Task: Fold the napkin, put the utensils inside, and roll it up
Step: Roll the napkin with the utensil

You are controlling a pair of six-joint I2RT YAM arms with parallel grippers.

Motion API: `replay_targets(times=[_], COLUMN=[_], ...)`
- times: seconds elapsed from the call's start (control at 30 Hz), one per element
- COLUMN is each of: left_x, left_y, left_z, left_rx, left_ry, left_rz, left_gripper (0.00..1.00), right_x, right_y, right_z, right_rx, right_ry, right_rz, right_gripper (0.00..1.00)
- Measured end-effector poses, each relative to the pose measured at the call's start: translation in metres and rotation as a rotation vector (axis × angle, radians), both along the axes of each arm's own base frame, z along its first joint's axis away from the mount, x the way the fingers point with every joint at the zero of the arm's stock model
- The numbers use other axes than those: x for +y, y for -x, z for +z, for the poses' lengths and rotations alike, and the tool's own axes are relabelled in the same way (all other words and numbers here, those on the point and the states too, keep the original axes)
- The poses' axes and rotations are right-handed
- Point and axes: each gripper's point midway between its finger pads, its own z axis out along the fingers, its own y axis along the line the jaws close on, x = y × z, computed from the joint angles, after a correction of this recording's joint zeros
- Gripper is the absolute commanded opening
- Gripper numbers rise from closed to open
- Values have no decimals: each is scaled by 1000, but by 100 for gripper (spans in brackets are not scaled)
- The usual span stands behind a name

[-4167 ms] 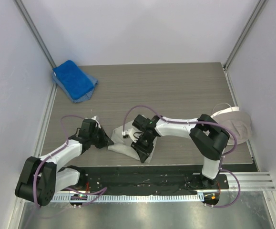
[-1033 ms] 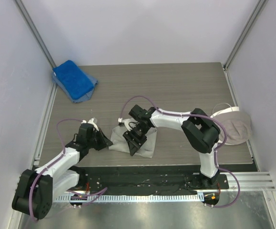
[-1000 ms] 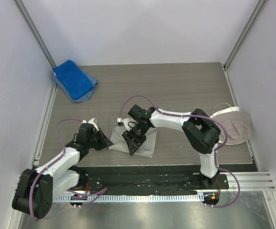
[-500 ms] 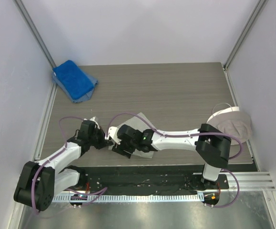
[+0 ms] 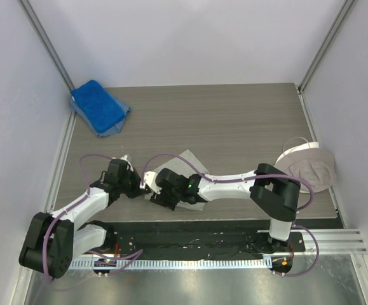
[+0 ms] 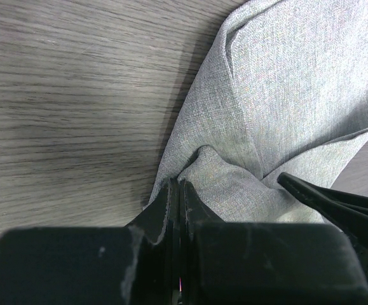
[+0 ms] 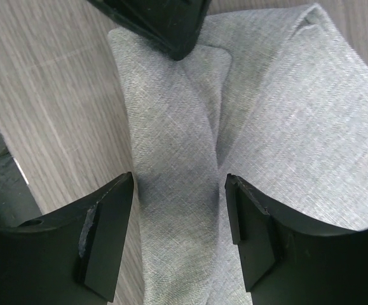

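Note:
The light grey napkin [image 5: 187,162] lies rumpled near the table's front edge, one flap spread toward the back. My left gripper [image 5: 140,186] is shut on its left corner, and in the left wrist view a ridge of napkin [image 6: 279,95] runs up into the closed tips of the gripper [image 6: 178,185]. My right gripper [image 7: 178,181] stands open just beside it, its jaws straddling a folded strip of the napkin [image 7: 171,127] without touching it. One right finger [image 6: 336,202] shows in the left wrist view. The utensils are out of view.
A bright blue towel [image 5: 98,106] lies at the back left corner. A beige-grey cloth with a white edge [image 5: 311,168] sits at the right edge. Walls close the table on three sides, and a black rail [image 5: 196,236] runs along the front.
My right arm has swung left and nearer across the napkin, ending beside the left gripper with its jaws still apart. The napkin's shape has shifted, with a flap now spread back. The left gripper has barely moved.

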Motion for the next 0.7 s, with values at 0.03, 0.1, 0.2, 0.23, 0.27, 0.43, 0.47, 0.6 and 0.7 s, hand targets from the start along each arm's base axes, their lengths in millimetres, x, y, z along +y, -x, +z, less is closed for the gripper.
replay_targets(times=[0.03,0.1,0.2,0.23,0.27,0.43,0.47,0.6,0.7], left_x=[0,0,0,0,0,1,2,8,14], left_y=[0,0,0,0,0,-1,-2,-8,-11], left_z=[0,0,0,0,0,1,2,12,23], left_rx=[0,1,2,1,1,-10,-17,-66,-113], left_ry=[0,0,-2,-1,-2,-11,-15,-39,-53], left_rz=[0,0,-2,-2,-3,-14,-16,13,36], left_gripper=[0,0,0,0,0,38,45,64,66], right_x=[0,-1,1,2,2,1,1,3,4], right_y=[0,0,0,-1,-2,-5,-5,-2,1], right_z=[-1,-6,-14,-14,-15,-15,-15,-15,-15], right_rx=[10,32,84,92,107,214,240,382,490], right_ry=[-1,5,7,3,3,-20,-25,-41,-52], right_rz=[2,7,16,16,17,18,20,31,39], right_gripper=[65,63,57,54,48,29,27,23,23])
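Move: Just under the right hand's open fingers, about 2 cm down, runs the napkin's rolled near edge, already straddled. Its left end, pinched in the shut left fingers, is about 5 cm left and 1 cm forward of the right hand; its free right end some 12 cm right and 3 cm back, and the flat, unrolled part roughly 7 cm ahead and 7 cm right. From the left hand, the straddled stretch is some 5 cm right and 1 cm back. Sinking about 1.5 cm over the roll, the right hand closes its fingers and pinches the rolled edge, staying nearly in place while tipping some 30 degrees so the fingertips swing back towards the base. Holding still at first, the left hand then opens wide, lets go of the roll's left end and backs off about 2 cm up, drifting left and forward. ##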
